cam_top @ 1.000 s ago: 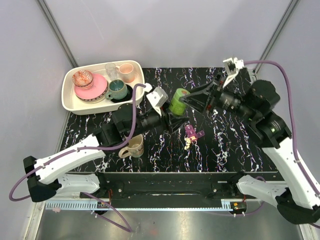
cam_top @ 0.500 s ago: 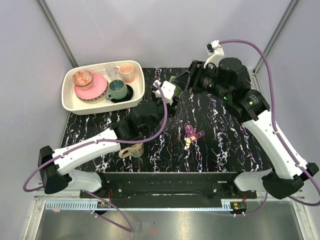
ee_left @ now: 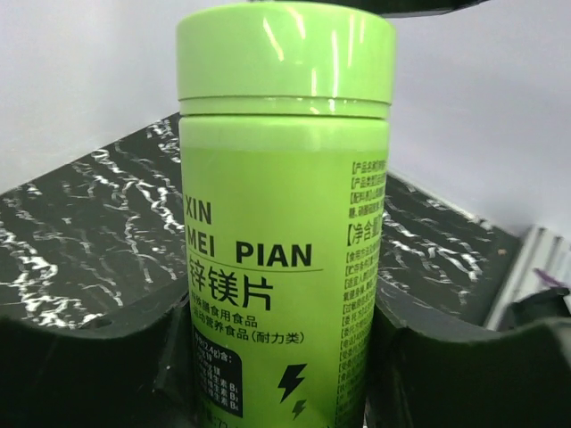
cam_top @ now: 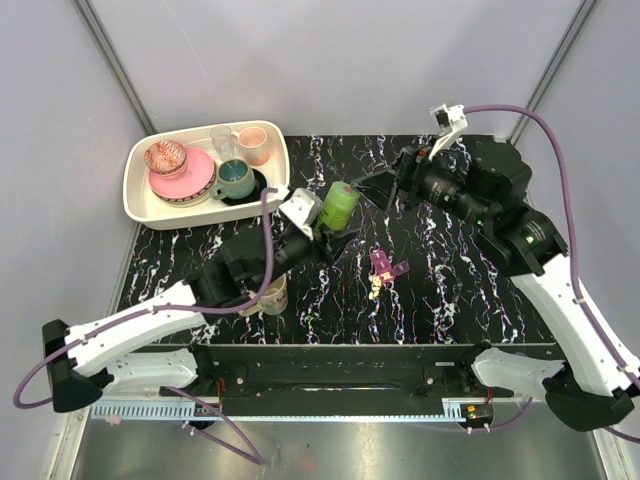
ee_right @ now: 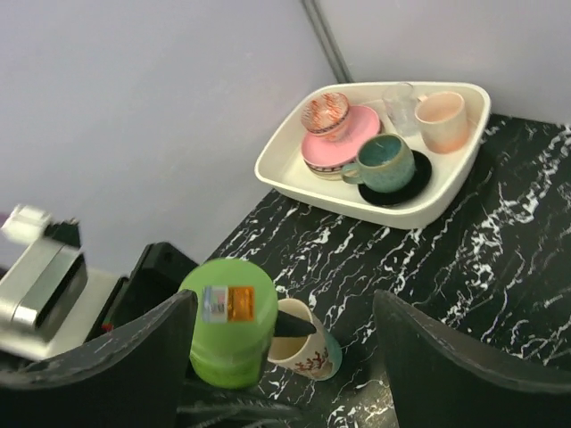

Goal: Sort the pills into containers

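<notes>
My left gripper [cam_top: 333, 228] is shut on the lime-green bottle [cam_top: 339, 205], holding it upright above the tabletop with its cap on. In the left wrist view the bottle [ee_left: 284, 223] fills the gap between the two black fingers [ee_left: 446, 374]. My right gripper [cam_top: 384, 190] hangs open just right of the bottle, touching nothing. Its wrist view looks down on the bottle's cap [ee_right: 228, 314] past the left finger [ee_right: 116, 374]. The purple pill box [cam_top: 383, 264] lies mid-table with a few pale pills [cam_top: 374, 288] beside it.
A beige mug [cam_top: 268, 296] lies under the left arm; it also shows as the mug [ee_right: 314, 349] next to the bottle in the right wrist view. A cream tray [cam_top: 140, 208] with cups and plates sits at the back left, and the same tray [ee_right: 294, 183] shows in the right wrist view.
The right gripper's jaws have spread and it has come off the bottle's top, ending to the right. The left arm swung away and back, still holding the bottle.
</notes>
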You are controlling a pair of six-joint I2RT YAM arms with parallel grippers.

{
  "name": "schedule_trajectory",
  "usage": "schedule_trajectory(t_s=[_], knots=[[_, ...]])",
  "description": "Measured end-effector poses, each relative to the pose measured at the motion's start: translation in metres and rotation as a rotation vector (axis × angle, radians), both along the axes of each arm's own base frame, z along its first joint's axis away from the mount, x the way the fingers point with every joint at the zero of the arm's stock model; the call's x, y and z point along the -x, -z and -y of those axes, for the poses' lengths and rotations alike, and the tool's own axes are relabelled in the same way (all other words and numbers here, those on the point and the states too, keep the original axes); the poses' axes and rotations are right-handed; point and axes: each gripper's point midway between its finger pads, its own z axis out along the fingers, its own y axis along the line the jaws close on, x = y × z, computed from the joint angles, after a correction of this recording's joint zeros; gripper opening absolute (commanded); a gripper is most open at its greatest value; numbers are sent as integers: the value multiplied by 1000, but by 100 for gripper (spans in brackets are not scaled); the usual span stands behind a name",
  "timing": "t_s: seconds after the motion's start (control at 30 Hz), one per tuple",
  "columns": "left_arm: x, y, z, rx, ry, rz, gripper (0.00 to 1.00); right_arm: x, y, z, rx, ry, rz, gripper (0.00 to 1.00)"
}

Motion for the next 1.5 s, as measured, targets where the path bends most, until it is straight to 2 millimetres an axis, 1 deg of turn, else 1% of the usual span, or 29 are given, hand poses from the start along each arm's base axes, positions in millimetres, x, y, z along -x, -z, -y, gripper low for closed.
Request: schedule_trajectory(t_s=[0.07,0.17,0.27,0.4,0.5,0.6,0.7,0.87,1.23,1.3,1.37,1.43,1.5], knots=[[14,-2,-5,48,52,-17,0,14,-5,3,-10,-43,34,85],[32,-10,-9,114,121,-31,0,33,-13,2,-27,-126,80,86],[48,-16,-5,160,204,-43,0,50,-14,-3,-35,-217,107,86],[68,-12,4,192,322,-70,0,68,-9,-9,-44,-325,127,84],[79,-7,8,199,391,-93,0,80,-7,-12,-53,-394,138,79],[88,-12,11,218,442,-98,0,86,-11,-14,-65,-431,157,73],[93,-18,12,239,471,-91,0,91,-15,-14,-75,-453,170,71],[97,-24,12,259,491,-86,0,96,-18,-15,-87,-481,173,71],[97,-24,13,262,495,-86,0,103,-16,-15,-92,-513,163,70],[97,-24,13,262,495,-86,0,104,-15,-16,-93,-520,158,68],[97,-24,13,261,495,-87,0,104,-15,-16,-93,-524,156,62],[97,-23,14,259,495,-89,0,105,-15,-16,-94,-528,153,59],[96,-22,15,258,496,-90,0,105,-15,-16,-94,-527,151,58]])
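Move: My left hand still grips the green bottle low down, its middle about 3 cm above the pads and the cap leaning up towards my right hand. From my open right hand, the bottle's middle is about 6 cm left, 1 cm back and 5 cm below. On the table, the pink pill case lies some 12 cm right, 14 cm ahead and 31 cm below my left hand; the mug is about 16 cm left, 3 cm ahead and 28 cm below that hand. I draw both hands back together about 10 cm, rising a little, then hold there. My left hand keeps its grip on the bottle and swings clockwise nearly 30 degrees, rolling the cap over towards the right hand; my right swings counter-clockwise as much, brings its open fingers around the cap and starts closing them, about a quarter of the way. ##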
